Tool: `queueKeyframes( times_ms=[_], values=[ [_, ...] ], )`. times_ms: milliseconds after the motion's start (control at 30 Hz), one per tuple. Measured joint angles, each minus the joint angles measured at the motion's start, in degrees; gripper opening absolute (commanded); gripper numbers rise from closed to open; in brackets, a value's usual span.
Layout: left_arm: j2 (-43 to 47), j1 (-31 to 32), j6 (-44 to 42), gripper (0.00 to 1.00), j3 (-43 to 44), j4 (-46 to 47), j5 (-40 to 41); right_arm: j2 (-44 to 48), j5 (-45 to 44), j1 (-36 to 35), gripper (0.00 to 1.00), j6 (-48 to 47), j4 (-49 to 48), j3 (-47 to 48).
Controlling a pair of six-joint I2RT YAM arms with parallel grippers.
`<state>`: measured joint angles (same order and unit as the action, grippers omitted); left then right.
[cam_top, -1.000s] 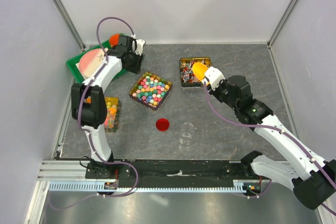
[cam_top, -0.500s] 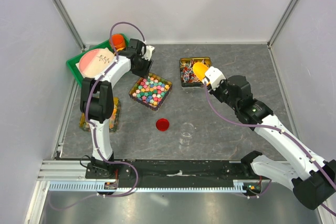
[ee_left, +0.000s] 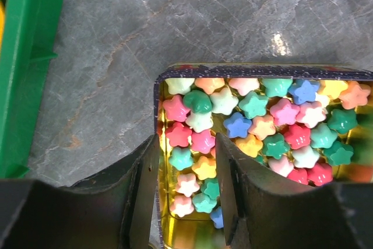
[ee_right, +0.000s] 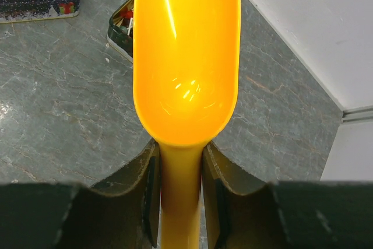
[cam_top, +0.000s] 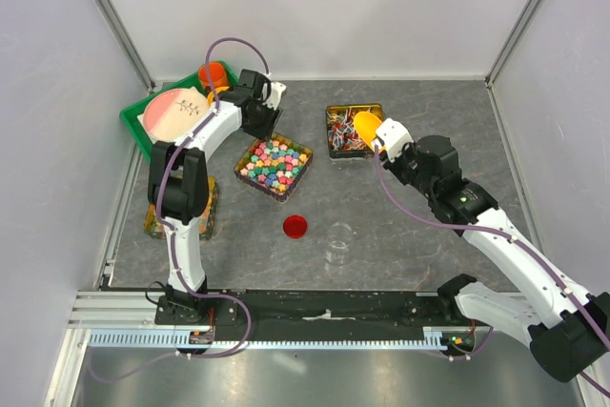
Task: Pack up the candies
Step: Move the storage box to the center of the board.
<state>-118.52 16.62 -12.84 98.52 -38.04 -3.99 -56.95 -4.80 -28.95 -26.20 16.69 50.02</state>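
Note:
The candies (cam_top: 274, 163) are small pastel stars filling a square tin (cam_top: 250, 152) left of the table's middle. My left gripper (cam_top: 263, 127) hangs over the tin's far left corner. In the left wrist view it (ee_left: 185, 144) is open and straddles the tin's wall (ee_left: 158, 122): one finger outside, the other among the candies (ee_left: 262, 126). My right gripper (cam_top: 387, 136) is shut on the handle of an empty yellow scoop (cam_top: 365, 125), whose bowl hovers by the lollipop tin. The right wrist view shows the scoop (ee_right: 186, 56) held between the jaws of that gripper (ee_right: 179, 151).
A tin of wrapped lollipops (cam_top: 341, 117) stands at the back middle, and a tin of gummy pieces (cam_top: 202, 214) at the left. A green tray (cam_top: 133, 123) holds a pink plate (cam_top: 170, 111) and an orange cup (cam_top: 213, 74). A red lid (cam_top: 295, 226) and a clear jar (cam_top: 338, 241) sit nearer the front.
My left gripper has swung right from the green tray to the candy tin's far corner. The right arm has barely shifted, the scoop still in its grip.

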Motion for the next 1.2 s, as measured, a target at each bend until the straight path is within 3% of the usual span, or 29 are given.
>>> queueKeyframes(
  times_ms=[433, 867, 1200],
  values=[
    [-2.6, 0.0, -2.3, 0.47, 0.0, 2.9, 5.3, -0.3, 0.0, 0.3, 0.00, 0.0, -0.1, -0.1],
    [-5.9, 0.0, -2.7, 0.33, 1.0, 4.3, 7.7, -1.4, 0.0, 0.3, 0.00, -0.1, -0.4, -0.7],
    [-6.3, 0.0, -3.0, 0.28, 1.1, 5.4, 8.4, -2.3, 0.0, 0.3, 0.00, -0.2, -0.4, -0.8]
  ],
)
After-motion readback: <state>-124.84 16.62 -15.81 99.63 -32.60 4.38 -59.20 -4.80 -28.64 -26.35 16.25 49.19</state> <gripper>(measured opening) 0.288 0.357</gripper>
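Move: The storage box, the tin of star candies, has its middle about 3 cm back and 3 cm right of my left hand, some 6 cm below. The green tray's middle is about 12 cm ahead and 14 cm left; the lollipop tin is about 7 cm ahead and 19 cm right; the red cup is some 19 cm back and 7 cm right. From my right hand the storage box lies about 13 cm ahead, 21 cm left and 20 cm below. I ease my left hand forward and left, then sink it about 4 cm, so that its half-open fingers straddle the box's far-left wall just short of the far corner, one outside, one inside over the candies. Creeping a little farther forward, I narrow the fingers towards that wall, not yet shut, with the hand rolled some 8 degrees, left side up. My right hand keeps the yellow scoop and lowers about 2 cm. ##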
